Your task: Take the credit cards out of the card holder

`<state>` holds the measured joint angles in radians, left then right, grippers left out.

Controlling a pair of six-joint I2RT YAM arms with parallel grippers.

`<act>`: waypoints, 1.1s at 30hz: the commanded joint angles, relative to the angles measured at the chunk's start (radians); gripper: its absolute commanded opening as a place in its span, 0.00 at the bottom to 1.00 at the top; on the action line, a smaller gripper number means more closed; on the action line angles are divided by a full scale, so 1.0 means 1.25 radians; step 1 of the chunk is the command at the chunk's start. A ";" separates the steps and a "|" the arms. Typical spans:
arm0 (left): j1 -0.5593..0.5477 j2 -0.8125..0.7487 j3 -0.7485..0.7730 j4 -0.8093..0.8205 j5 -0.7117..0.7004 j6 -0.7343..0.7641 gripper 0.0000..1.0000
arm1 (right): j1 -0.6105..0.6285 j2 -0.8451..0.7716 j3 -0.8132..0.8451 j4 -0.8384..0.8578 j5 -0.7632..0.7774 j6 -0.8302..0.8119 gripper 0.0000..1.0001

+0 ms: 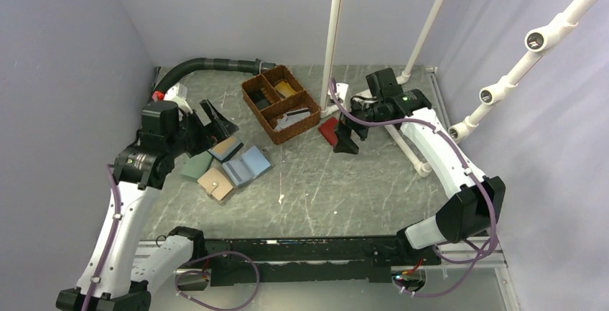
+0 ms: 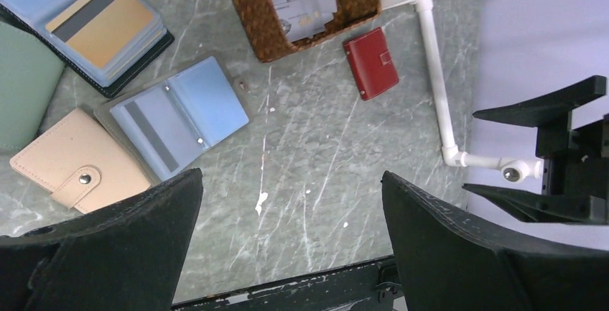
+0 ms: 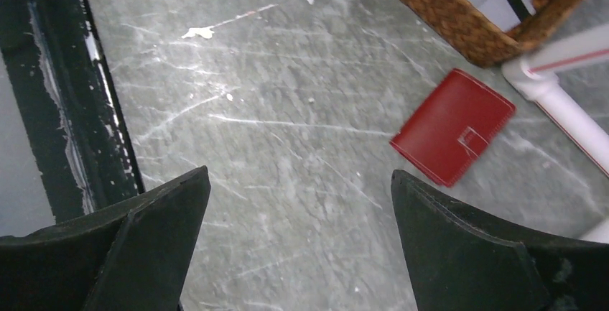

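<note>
The card holder (image 2: 188,112) lies open on the table, light blue inside with a taupe edge, and a pale card with a grey stripe (image 2: 149,135) shows in its left half. In the top view the card holder (image 1: 245,165) sits right of a cluster of wallets. Several pale credit cards (image 2: 301,3) lie in the near compartment of the wicker basket (image 2: 248,20). My left gripper (image 2: 291,174) hangs open above the wallets, left of the holder, with nothing between its fingers. My right gripper (image 3: 299,171) is open and empty above the table, near the red wallet (image 3: 452,126).
Around the holder lie a beige snap wallet (image 2: 75,164), a green wallet (image 2: 25,81) and a blue wallet with a tan panel (image 2: 100,24). White pipe frame (image 2: 438,103) stands right of the red wallet (image 2: 371,62). A black rail (image 1: 323,250) runs along the near edge.
</note>
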<state>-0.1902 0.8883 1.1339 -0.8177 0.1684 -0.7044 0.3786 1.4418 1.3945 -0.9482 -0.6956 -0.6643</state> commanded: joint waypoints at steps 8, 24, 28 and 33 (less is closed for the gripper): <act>0.005 0.023 0.213 -0.088 0.010 0.041 0.99 | -0.040 -0.032 0.206 -0.171 0.142 -0.059 1.00; 0.005 0.032 0.315 -0.110 0.031 0.032 0.99 | -0.125 -0.173 0.238 -0.002 0.218 0.351 1.00; 0.005 0.040 0.316 -0.096 0.047 0.020 0.99 | -0.161 -0.202 0.211 0.022 0.205 0.407 1.00; 0.005 0.036 0.304 -0.080 0.058 0.006 1.00 | -0.180 -0.240 0.178 0.043 0.198 0.448 1.00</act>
<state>-0.1890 0.9413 1.4998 -0.9615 0.2134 -0.6758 0.1699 1.1919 1.6321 -0.9585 -0.4252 -0.1886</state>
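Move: The emptied grey card holder lies open on the table some 22 cm below the left hand, about 2 cm ahead and 5 cm to its right. The tan holder is about 3 cm left and 3 cm back, the blue-and-black holder 8 cm ahead and 1 cm left. From the right hand the grey card holder is roughly 26 cm left, 1 cm back and 17 cm below; the red wallet is 8 cm ahead and 2 cm left. Draw both open, empty grippers clear of the table. Lift the right one about 15 cm while carrying it some 9 cm to the right, away from the grey card holder, and swing its wrist clockwise so the fingers come round from pointing left towards forward. Raise the left one straight up above the holders, its fingertips tipping up slightly, slowing to a stop. ##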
